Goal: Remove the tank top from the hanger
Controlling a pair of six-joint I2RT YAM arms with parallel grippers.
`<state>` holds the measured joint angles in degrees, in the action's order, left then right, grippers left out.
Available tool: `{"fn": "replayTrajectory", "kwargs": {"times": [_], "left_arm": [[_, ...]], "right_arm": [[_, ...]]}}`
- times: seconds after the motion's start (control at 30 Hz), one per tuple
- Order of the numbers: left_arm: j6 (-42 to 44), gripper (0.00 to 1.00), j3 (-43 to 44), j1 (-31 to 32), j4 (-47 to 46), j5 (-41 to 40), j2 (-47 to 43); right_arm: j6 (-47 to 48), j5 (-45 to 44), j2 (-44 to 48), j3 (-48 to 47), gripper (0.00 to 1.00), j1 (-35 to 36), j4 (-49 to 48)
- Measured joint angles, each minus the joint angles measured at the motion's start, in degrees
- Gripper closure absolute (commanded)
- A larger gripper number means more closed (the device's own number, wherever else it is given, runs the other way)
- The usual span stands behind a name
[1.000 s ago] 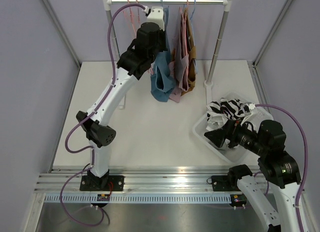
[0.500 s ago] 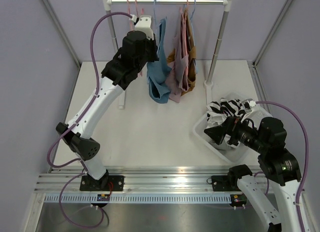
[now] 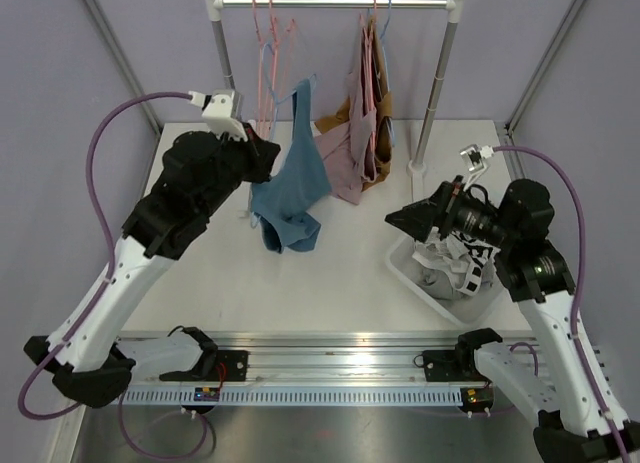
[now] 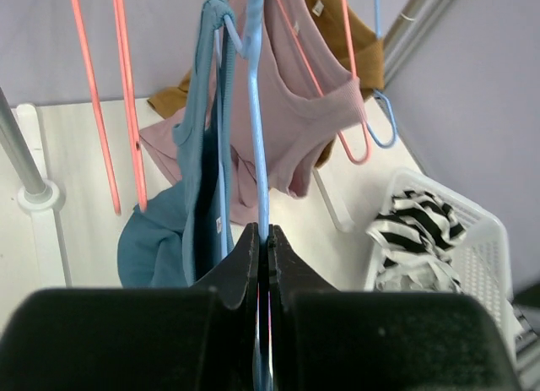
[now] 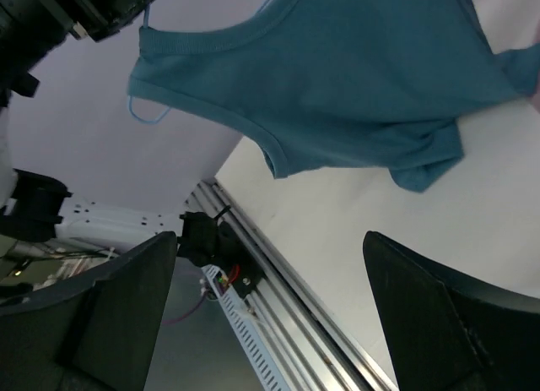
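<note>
The blue tank top (image 3: pixel 295 188) hangs on a light blue hanger (image 4: pixel 257 138), off the rail and over the table's middle left. My left gripper (image 3: pixel 266 151) is shut on the hanger's wire, which runs up from between its closed jaws (image 4: pixel 264 239). The tank top (image 4: pixel 198 146) drapes to the right of that wire. My right gripper (image 3: pixel 400 219) stands open above the table, right of the tank top and apart from it. In the right wrist view the tank top (image 5: pixel 337 78) spreads across the top, with nothing between the open fingers (image 5: pixel 270 239).
The clothes rail (image 3: pixel 335 2) at the back carries empty pink hangers (image 3: pixel 262 63) and pink and brown garments (image 3: pixel 365 133). A white basket (image 3: pixel 402 267) holding a black-and-white striped garment (image 3: pixel 452 267) sits at the right, below my right arm.
My left arm has drawn back from the rail toward the front left, carrying the hanger and tank top. My right gripper has risen from the basket and turned toward the tank top.
</note>
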<state>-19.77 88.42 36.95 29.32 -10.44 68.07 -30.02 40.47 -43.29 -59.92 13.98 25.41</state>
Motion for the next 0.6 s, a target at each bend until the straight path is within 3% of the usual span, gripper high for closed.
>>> {"fn": "replayTrajectory", "kwargs": {"times": [0.17,0.3,0.6], "left_arm": [[-1.5,1.0,-10.6,0.1,1.1,3.7,-13.3],[-3.4,1.0,-18.9,0.2,2.5,7.8,-23.6],[-9.0,1.0,-31.8,0.2,4.1,14.9,-35.8]], "right_arm": [[-5.4,4.5,-9.5,0.7,0.01,3.7,-13.0],[-4.3,0.2,-15.7,-0.6,0.09,13.8,-15.1],[4.0,-26.3,-29.6,-11.6,0.31,34.4,-16.2]]}}
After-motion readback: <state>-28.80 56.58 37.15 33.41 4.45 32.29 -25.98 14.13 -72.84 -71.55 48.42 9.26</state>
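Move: The blue tank top hangs on its blue hanger with its middle about 6 cm ahead of the left hand, 3 cm right and 12 cm below; that hand already grips the hanger. From the empty right hand it lies roughly 26 cm left, 16 cm ahead and 6 cm lower. Empty pink hangers hang some 17 cm ahead of the left hand, 2 cm left and 3 cm above. The pink top is about 25 cm ahead of the right hand, 14 cm left, 15 cm lower. The tank top, still on its hanger, is drawn away from the rack by the left hand: back about 14 cm, sinking some 9 cm, mostly in the later part, with a drift left, a slight clockwise turn and the grip kept. The open right hand sweeps left about 17 cm and a little forward to meet the garment's upper part, starting to narrow its fingers; a touch on the cloth can't be made out. ##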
